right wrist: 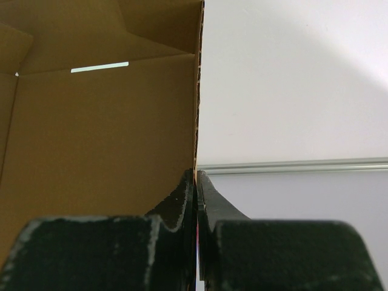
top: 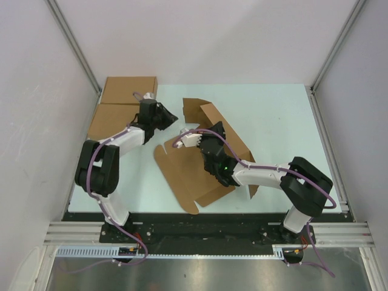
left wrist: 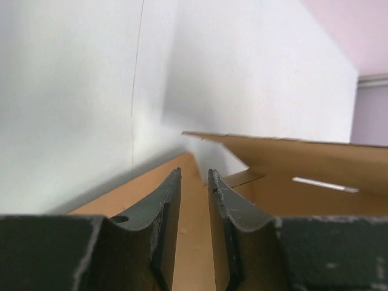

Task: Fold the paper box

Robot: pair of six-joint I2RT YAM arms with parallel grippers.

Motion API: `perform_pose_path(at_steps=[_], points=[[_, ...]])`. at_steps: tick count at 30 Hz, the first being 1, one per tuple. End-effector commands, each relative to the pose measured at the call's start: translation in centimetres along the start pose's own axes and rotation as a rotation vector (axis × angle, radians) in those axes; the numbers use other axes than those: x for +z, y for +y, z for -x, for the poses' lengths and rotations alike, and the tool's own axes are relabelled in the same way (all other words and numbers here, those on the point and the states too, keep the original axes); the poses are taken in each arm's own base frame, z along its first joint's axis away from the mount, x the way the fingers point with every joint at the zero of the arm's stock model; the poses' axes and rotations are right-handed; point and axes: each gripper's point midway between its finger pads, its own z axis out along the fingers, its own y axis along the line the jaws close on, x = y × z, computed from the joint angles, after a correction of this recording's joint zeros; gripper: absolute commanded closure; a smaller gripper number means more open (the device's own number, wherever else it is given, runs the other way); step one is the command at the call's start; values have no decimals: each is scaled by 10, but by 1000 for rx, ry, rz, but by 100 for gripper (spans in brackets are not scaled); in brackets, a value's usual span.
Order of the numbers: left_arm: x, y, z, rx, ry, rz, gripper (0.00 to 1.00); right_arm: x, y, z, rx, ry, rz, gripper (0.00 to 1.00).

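Note:
The paper box (top: 182, 173) lies mid-table as a brown die-cut sheet, its near part flat and its far side raised into a wall with a flap. My right gripper (top: 213, 129) is shut on the top edge of that raised wall. In the right wrist view the cardboard edge (right wrist: 196, 121) runs straight down between the closed jaws of the right gripper (right wrist: 197, 176). My left gripper (top: 174, 118) hovers just left of the raised flap. In its wrist view the left gripper (left wrist: 194, 176) stands narrowly open, with nothing between the fingers and brown cardboard (left wrist: 315, 163) beyond them.
Two made-up flat brown boxes (top: 128, 90) (top: 112, 118) sit at the back left, under and behind my left arm. White walls with metal posts close in the pale green table (top: 273, 121) on three sides.

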Motion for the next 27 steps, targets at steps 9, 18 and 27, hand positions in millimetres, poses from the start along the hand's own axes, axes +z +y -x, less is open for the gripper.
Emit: perform_pose_path(at_steps=[9, 18, 27], points=[[40, -35, 75, -68, -154, -123, 66, -4, -15, 5, 37, -16, -27, 99], [91, -60, 70, -118, -84, -270, 66, -9, -9, 8, 35, -24, -1, 99], [54, -92, 36, -128, -34, -491, 67, -6, 5, 13, 38, -37, 17, 99]])
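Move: The box's upright side flap has its middle about 7 cm ahead of the left hand and 6 cm to its right, near the same height. The panel edge pinched by the right hand is some 14 cm to the left hand's right, and the nearer brown carton about 22 cm to its left, 3 cm ahead and 7 cm lower. From the right hand, the flap's middle lies about 8 cm left, 5 cm ahead and 6 cm below. The right hand keeps its pinch on the raised panel's top edge, giving less than 1 cm back and left. The left hand, fingers still about a third open, arcs forward some 10 cm to the flap's outer far corner, rising then dipping, then slides about 5 cm right and lifts slightly, rolling its left side down some 15 degrees. ##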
